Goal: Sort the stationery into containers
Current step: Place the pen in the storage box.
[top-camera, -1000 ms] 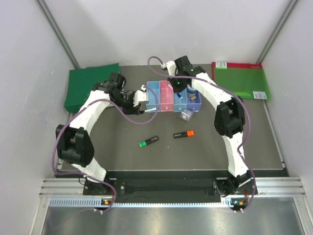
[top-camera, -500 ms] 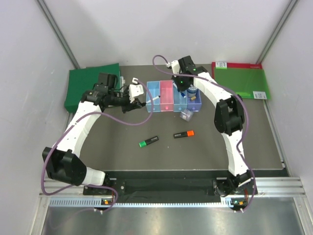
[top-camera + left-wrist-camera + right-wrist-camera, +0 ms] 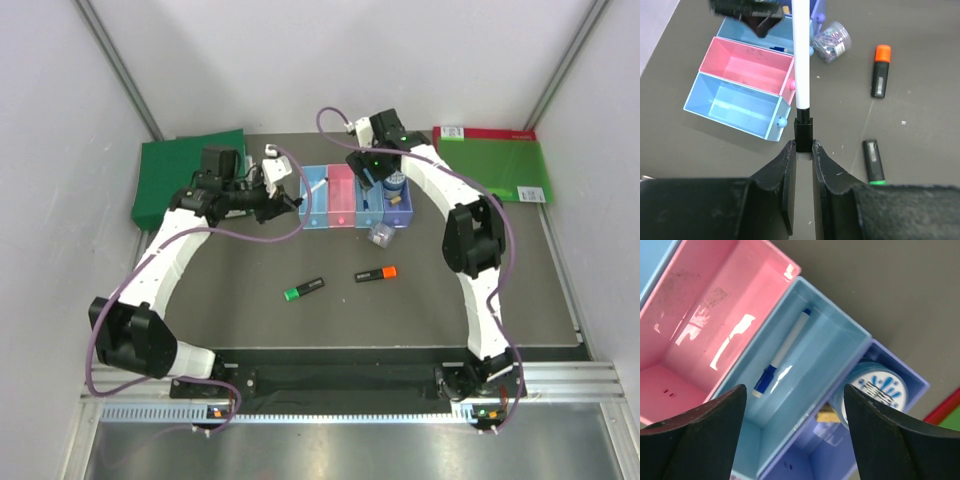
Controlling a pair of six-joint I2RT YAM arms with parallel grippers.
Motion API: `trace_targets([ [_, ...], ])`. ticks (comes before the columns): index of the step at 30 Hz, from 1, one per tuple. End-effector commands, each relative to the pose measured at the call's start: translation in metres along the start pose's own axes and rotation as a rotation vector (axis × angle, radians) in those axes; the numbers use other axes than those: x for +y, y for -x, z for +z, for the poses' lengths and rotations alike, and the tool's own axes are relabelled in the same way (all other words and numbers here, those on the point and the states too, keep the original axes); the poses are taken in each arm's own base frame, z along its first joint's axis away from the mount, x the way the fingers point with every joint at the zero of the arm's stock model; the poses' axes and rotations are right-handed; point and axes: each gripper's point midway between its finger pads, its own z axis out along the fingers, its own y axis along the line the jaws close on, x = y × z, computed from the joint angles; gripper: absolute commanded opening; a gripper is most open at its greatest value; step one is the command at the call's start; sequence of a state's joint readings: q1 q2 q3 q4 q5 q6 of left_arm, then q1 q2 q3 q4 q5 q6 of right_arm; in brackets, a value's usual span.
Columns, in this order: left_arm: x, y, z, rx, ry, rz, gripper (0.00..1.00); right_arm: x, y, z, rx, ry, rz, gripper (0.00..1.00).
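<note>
My left gripper (image 3: 803,146) is shut on the black end of the black-white marker (image 3: 801,60), held above the near edge of the containers (image 3: 314,196). Below it lie the first light blue tray (image 3: 735,105) and the pink tray (image 3: 747,65), both bare inside. My right gripper (image 3: 795,390) hangs open over the second light blue tray (image 3: 815,370), where the blue-white pen (image 3: 785,352) lies loose. The round tin (image 3: 880,387) and tan block (image 3: 827,416) sit in the purple-blue tray. The clip box (image 3: 831,37), orange-capped highlighter (image 3: 881,72) and green-capped highlighter (image 3: 872,162) lie on the table.
A green folder (image 3: 185,170) lies at the back left and a green red-edged board (image 3: 490,162) at the back right. The two highlighters (image 3: 303,289) (image 3: 376,273) lie mid-table in front of the trays, with the clip box (image 3: 380,235) against the trays' front.
My right gripper has opened and the blue-white pen now lies in the second light blue tray. My left arm has risen, still holding the marker by the first tray.
</note>
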State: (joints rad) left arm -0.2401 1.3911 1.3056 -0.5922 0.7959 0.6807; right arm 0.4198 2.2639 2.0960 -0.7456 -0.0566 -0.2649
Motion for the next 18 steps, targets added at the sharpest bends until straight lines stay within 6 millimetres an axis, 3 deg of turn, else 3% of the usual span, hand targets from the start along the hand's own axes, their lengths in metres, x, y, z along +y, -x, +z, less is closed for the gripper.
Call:
trace_targets([
  [1, 0.009, 0.014, 0.021, -0.092, 0.029, -0.127, 0.00, -0.037, 0.057, -0.098, -0.212, -0.112, 0.036, 0.78],
  [4, 0.012, 0.017, 0.043, -0.111, 0.005, -0.202, 0.00, -0.056, 0.053, -0.133, -0.241, -0.170, 0.076, 0.79],
  [5, 0.012, 0.011, 0.055, -0.101, -0.014, -0.238, 0.00, -0.068, 0.042, -0.136, -0.220, -0.206, 0.097, 0.79],
  [7, 0.014, 0.023, 0.072, -0.126, -0.025, -0.287, 0.00, -0.082, 0.043, -0.163, -0.266, -0.254, 0.115, 0.79],
  [8, 0.016, 0.015, 0.087, -0.111, -0.040, -0.332, 0.00, -0.092, 0.035, -0.168, -0.259, -0.281, 0.130, 0.79],
  [11, 0.025, 0.036, 0.116, -0.158, -0.073, -0.426, 0.00, -0.110, 0.033, -0.201, -0.294, -0.346, 0.133, 0.79],
  [13, 0.025, 0.037, 0.142, -0.161, -0.106, -0.516, 0.00, -0.117, 0.030, -0.210, -0.294, -0.364, 0.141, 0.79],
  [15, 0.030, 0.056, 0.156, -0.201, -0.118, -0.584, 0.00, -0.122, 0.026, -0.223, -0.302, -0.381, 0.154, 0.80],
  [16, 0.038, 0.051, 0.170, -0.207, -0.107, -0.624, 0.00, -0.122, 0.020, -0.224, -0.293, -0.381, 0.159, 0.80],
  [18, 0.054, 0.068, 0.182, -0.257, -0.089, -0.679, 0.00, -0.123, 0.015, -0.234, -0.303, -0.394, 0.170, 0.80],
])
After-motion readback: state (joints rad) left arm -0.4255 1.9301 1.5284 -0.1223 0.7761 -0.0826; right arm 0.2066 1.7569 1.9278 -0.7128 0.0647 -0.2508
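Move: The left hand holds the second pen. The storage box's third compartment from the left, its place, lies about 17 cm ahead, 17 cm to the right and 21 cm below. The pink compartment is 6 cm left of that one; the clear jar is about 10 cm ahead and 20 cm right of the left hand. From the right hand that third compartment lies some 8 cm below and 2 cm ahead; the blue-lidded pot stands 6 cm right of it, the green folder 28 cm right and 12 ahead. Swing the left gripper right about 13 cm, forward 8 and down 6 or 7, towards the third compartment of the storage box, rolling the wrist some 35 degrees and keeping the shut hold on the pen. Clear the right gripper meanwhile, empty and still open: lift it about 20 cm and carry it 15 cm right, away from that compartment, over the purple one and towards the folders. ##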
